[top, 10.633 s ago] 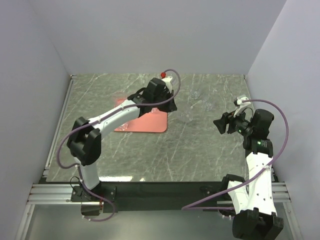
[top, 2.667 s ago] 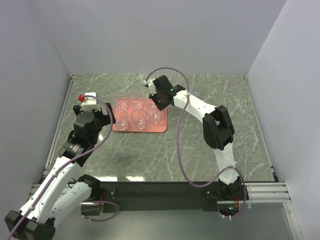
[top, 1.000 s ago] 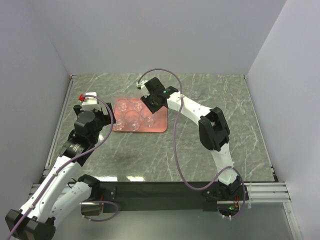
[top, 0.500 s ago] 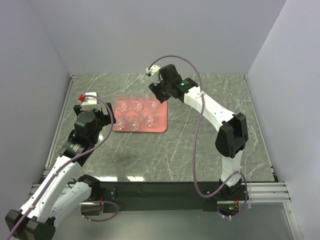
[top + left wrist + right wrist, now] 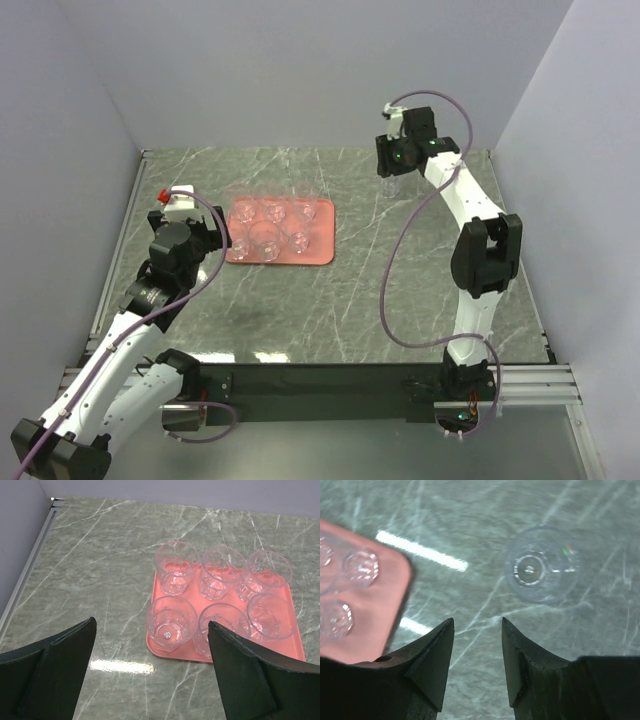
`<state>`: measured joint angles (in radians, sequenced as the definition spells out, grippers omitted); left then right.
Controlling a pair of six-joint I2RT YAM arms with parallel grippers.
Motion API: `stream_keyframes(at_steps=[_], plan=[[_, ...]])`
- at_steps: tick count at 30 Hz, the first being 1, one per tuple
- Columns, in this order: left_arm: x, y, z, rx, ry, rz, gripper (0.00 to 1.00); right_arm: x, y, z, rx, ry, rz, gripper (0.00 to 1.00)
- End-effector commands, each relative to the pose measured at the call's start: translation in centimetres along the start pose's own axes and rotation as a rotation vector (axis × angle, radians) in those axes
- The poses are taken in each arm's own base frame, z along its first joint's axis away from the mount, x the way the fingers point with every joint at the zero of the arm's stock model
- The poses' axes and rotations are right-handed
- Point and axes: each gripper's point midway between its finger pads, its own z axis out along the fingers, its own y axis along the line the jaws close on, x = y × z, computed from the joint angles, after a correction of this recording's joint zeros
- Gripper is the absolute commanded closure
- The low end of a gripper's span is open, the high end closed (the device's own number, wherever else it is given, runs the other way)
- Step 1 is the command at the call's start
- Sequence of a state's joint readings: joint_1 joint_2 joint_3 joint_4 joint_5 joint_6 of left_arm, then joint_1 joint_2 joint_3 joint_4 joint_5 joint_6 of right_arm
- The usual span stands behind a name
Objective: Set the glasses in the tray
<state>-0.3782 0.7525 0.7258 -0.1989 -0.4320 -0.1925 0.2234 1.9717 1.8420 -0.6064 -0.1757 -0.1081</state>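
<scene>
The salmon-pink tray (image 5: pixel 310 256) lies left of centre with several clear glasses (image 5: pixel 265 235) standing upright in it. The left wrist view shows the tray (image 5: pixel 184 653) and those glasses (image 5: pixel 171 621) in two rows. One more glass (image 5: pixel 392 187) stands alone on the table at the back right. My right gripper (image 5: pixel 391 172) hovers over it, open and empty. In the right wrist view that glass (image 5: pixel 542 565) sits ahead of the right gripper (image 5: pixel 477 622), up and to the right, with the tray (image 5: pixel 365 620) at the left edge. My left gripper (image 5: pixel 222 238) is wide open just left of the tray, seen as (image 5: pixel 151 625) from its wrist.
The table is grey-green marble with grey walls on three sides. A metal rail (image 5: pixel 125 235) runs along its left edge, and the black base bar (image 5: pixel 320 380) lies along the near edge.
My right arm has swung from over the tray to the back right, above the lone glass, jaws now empty and part open. The left arm has moved left and opened wide.
</scene>
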Motion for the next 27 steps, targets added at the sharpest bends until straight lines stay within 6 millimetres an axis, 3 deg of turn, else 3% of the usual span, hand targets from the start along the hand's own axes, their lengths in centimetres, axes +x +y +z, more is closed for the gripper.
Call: stream_keyframes(at_steps=[1,7,10,17,27], plan=[[-0.8,-0.3,0.2,0.016,-0.03,-0.012,0.01,-1.7,-2.1,0.6,0.003,-0.053,0.111,0.5],[-0.6,-0.4,0.3,0.015,-0.024,-0.008,0.01,-1.9,-6.8,2.4,0.095,-0.055,0.218,0.49],[-0.5,-0.4,0.4,0.014,-0.02,-0.006,0.0,-1.1,-8.1,3.7,0.135,-0.043,0.247,0.49],[-0.4,-0.5,0.5,0.018,-0.015,-0.004,0.01,-0.8,-11.3,4.5,0.241,-0.053,0.297,0.51],[0.0,-0.7,0.9,0.02,0.002,0.005,0.01,0.8,-11.5,6.7,0.182,-0.011,0.326,0.53]])
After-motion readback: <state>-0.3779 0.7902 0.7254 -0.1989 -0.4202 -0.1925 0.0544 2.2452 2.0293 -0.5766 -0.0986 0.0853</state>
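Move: The last glass still out on the table stands about 7 cm ahead of the right hand, 4 cm to its right and some 11 cm below. The tray's middle is roughly 27 cm to that hand's left and 10 cm back, 16 cm down; the nearest glass in the tray stands about 20 cm left, 5 cm back and 10 cm down. From the left hand the loose glass lies some 26 cm ahead, 45 cm right and 18 cm lower. Towards the loose glass comes the right hand, already clear of the tray: it swings about 9 cm to the right while reaching some 7 cm forward and sinking as much, ending a little to the glass's right. The wrist turns some 20 degrees clockwise so the fingers point nearly straight out and down; they stay half open and touch nothing yet. ##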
